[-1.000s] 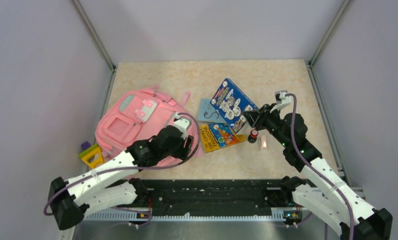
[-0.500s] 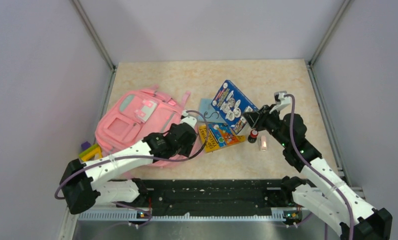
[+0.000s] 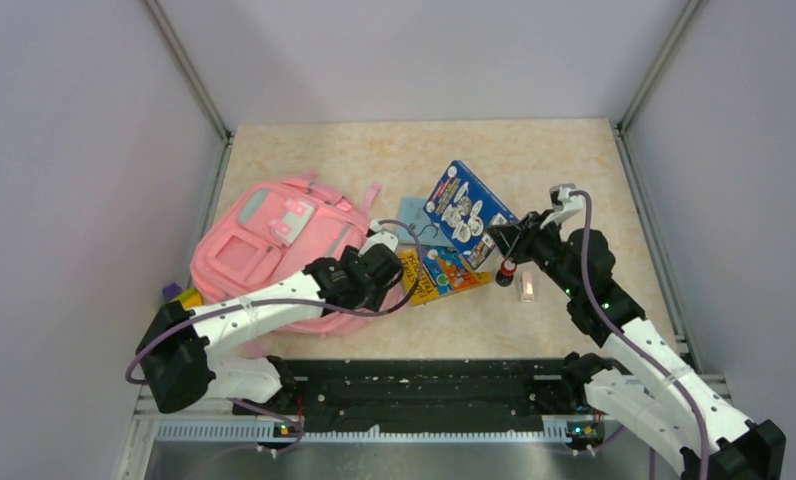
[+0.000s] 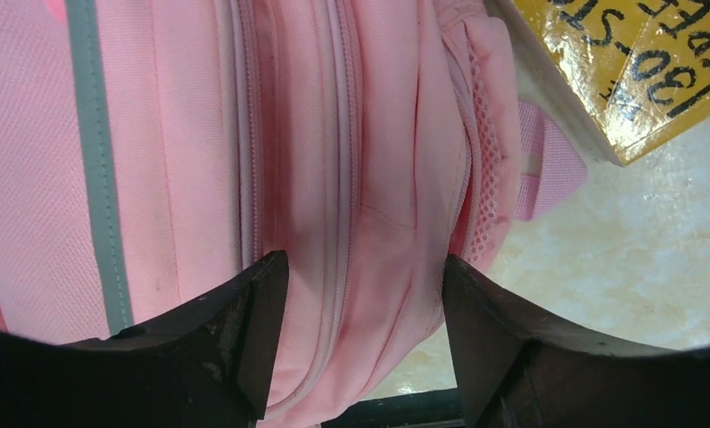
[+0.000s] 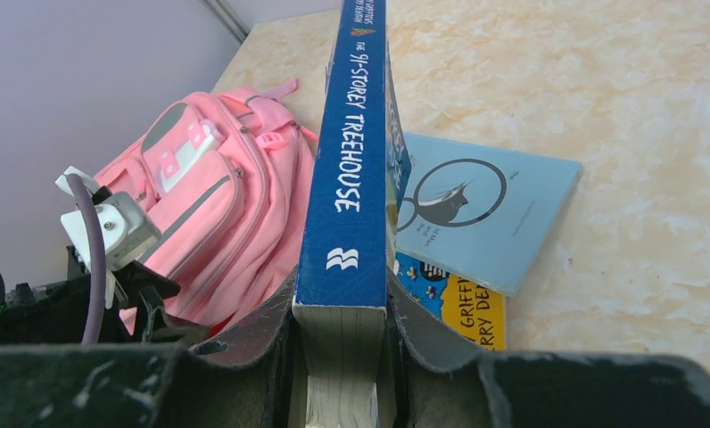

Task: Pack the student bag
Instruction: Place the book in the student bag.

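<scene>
The pink student bag (image 3: 274,245) lies flat on the left of the table. My left gripper (image 3: 379,268) hovers over its near right edge. In the left wrist view, that gripper (image 4: 365,330) stands open, with the bag's zipped side (image 4: 334,178) between the fingers (image 4: 253,330). My right gripper (image 3: 501,238) is shut on the lower corner of a blue book (image 3: 464,208), held tilted above the table. The right wrist view shows the book's spine (image 5: 351,160) clamped upright in the gripper (image 5: 344,357), with the student bag (image 5: 218,205) behind it.
A pale blue book (image 3: 414,215) and a yellow-and-blue book (image 3: 436,272) lie flat between the bag and the right arm. A small red-capped item (image 3: 507,268) and a pale little block (image 3: 526,288) sit by the right gripper. A yellow-green toy (image 3: 179,297) pokes out left of the bag.
My left arm has turned, with its gripper still over the bag's near right edge. The right gripper has barely shifted, still holding the blue book.
</scene>
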`<state>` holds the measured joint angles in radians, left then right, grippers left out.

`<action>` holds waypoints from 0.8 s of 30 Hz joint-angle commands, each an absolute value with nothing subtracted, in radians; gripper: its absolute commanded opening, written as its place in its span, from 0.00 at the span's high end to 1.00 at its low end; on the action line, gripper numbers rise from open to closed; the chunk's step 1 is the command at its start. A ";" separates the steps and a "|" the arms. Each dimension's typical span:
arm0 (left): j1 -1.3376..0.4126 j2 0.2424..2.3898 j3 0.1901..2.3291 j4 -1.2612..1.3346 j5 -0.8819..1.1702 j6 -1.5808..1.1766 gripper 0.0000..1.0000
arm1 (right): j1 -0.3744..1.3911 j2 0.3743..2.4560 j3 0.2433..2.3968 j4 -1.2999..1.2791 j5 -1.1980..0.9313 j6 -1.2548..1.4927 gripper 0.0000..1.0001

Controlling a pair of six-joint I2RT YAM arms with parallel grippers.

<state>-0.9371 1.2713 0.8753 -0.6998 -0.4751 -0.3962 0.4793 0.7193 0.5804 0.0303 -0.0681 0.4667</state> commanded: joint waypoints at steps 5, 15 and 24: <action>-0.951 1.297 0.955 -0.750 -0.625 -0.408 0.38 | 0.476 0.670 0.595 0.138 -0.052 0.458 1.00; -1.010 1.454 1.013 -0.799 -0.742 -0.428 0.37 | 0.476 0.668 0.594 0.144 -0.059 0.468 1.00; -1.049 1.556 1.102 -0.918 -0.915 -0.467 0.70 | 0.476 0.667 0.591 0.153 -0.080 0.485 1.00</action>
<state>-1.0439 1.5501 1.0370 -0.8364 -0.7704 -0.4423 0.4793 0.6998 0.5678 0.0277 -0.0650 0.4660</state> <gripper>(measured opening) 0.413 0.249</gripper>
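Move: The near right rim of the student bag's opening is just under my left fingertips, some 2 cm ahead and 2 cm down. The yellow book lies about 16 cm to that hand's right, 3 cm ahead and 9 cm lower; the held blue book hangs roughly 22 cm right, 12 cm ahead and 12 cm above. From my right hand the rim is about 28 cm left, 5 cm back and 17 cm below. I ease my left hand some 2 cm forward along the bag's rim, lifting a centimetre and then sinking back, while rolling the wrist about 20 degrees so the fingertips swing towards my left. The open fingers straddle the pink fabric lip and, at the very end, start closing on it. My right hand keeps its grip on the blue book and holds still. ##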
